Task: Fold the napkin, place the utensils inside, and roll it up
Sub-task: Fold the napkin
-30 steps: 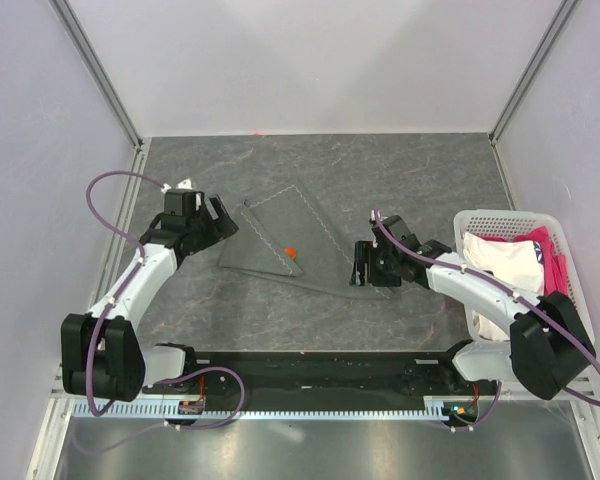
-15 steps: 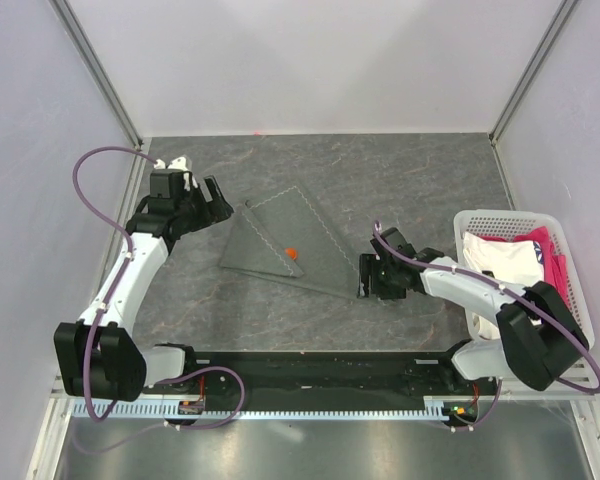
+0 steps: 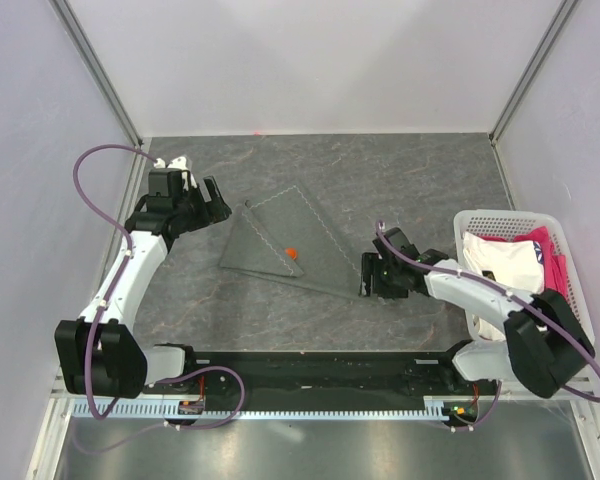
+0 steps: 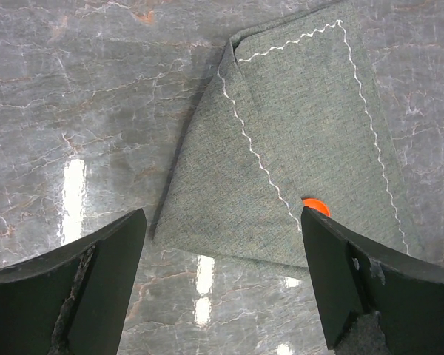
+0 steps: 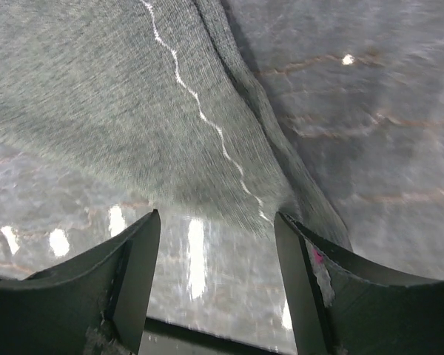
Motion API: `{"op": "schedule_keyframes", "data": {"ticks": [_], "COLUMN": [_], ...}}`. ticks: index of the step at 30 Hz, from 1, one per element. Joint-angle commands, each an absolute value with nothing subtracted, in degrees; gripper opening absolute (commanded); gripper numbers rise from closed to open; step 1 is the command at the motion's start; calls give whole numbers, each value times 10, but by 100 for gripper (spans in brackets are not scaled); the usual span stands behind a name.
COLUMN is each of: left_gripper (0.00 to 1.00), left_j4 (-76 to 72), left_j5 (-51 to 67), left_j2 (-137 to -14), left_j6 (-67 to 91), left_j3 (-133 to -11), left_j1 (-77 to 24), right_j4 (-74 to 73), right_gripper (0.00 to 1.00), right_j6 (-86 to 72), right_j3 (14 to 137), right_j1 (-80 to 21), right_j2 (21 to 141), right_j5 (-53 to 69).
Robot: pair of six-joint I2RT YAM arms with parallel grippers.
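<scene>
The dark grey napkin [image 3: 285, 245] lies folded flat on the table, its pale stitched hem showing. A small orange end of the utensils [image 3: 291, 252] peeks out from under the top layer; the rest is hidden. My left gripper [image 3: 212, 205] hangs open just left of the napkin's far left corner, touching nothing. In the left wrist view the napkin [image 4: 296, 148] and the orange end [image 4: 316, 207] lie beyond the open left gripper [image 4: 222, 244]. My right gripper [image 3: 366, 273] stands open, low over the napkin's right corner. In the right wrist view that napkin corner [image 5: 229, 170] sits just ahead of the open right gripper [image 5: 218, 229].
A white basket [image 3: 510, 214] stands at the table's right edge, holding a white cloth [image 3: 505, 262] and a pink cloth [image 3: 552, 250]. Pale walls close off the back and both sides. The table is grey marbled stone [image 3: 380, 180].
My left gripper has risen slightly at the far left of the napkin. The right gripper has shifted slightly nearer, to the napkin's right corner. The napkin has not moved.
</scene>
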State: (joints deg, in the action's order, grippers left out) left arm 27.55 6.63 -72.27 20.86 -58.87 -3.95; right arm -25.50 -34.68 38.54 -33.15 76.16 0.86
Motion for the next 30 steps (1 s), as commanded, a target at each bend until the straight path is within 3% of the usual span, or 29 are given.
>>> {"op": "schedule_keyframes", "data": {"ticks": [1,11,30], "left_gripper": [93,93,93], "left_j4": [265,265,264], "left_j5": [83,102,119], "left_j2": [-721,-708,-720], "left_j6": [177,175,175], "left_j3": [-598,-593,-592], "left_j1": [-36,-33,-32], "right_j4": [-322,-369,-314], "right_gripper": [72,72,67], "right_j6": [-357,-437,-416], "right_j3": [434,361,316], "right_j1": [-330,-319,-226], "right_j2": [692,649,661], "right_j5": [-32,-54,-27]}}
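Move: From the right gripper, low over the napkin's near right part, the napkin's right corner lies about 8 cm to the right, 1 cm nearer the base and 2 cm below. The orange spoon head lies some 18 cm to the gripper's left and 8 cm farther out; the tip of the folded-over flap is about 16 cm left and 4 cm out. From the left gripper, the corner is roughly 38 cm right, 15 cm back and 16 cm down. Lift the open right gripper about 4.5 cm, then carry it right and slightly back while lowering it again, ending some 6.5 cm farther right at nearly its starting height. Turn it clockwise by nearly 20 degrees on the way, so that the open fingers come down on either side of the napkin's right corner; don't close them yet. ##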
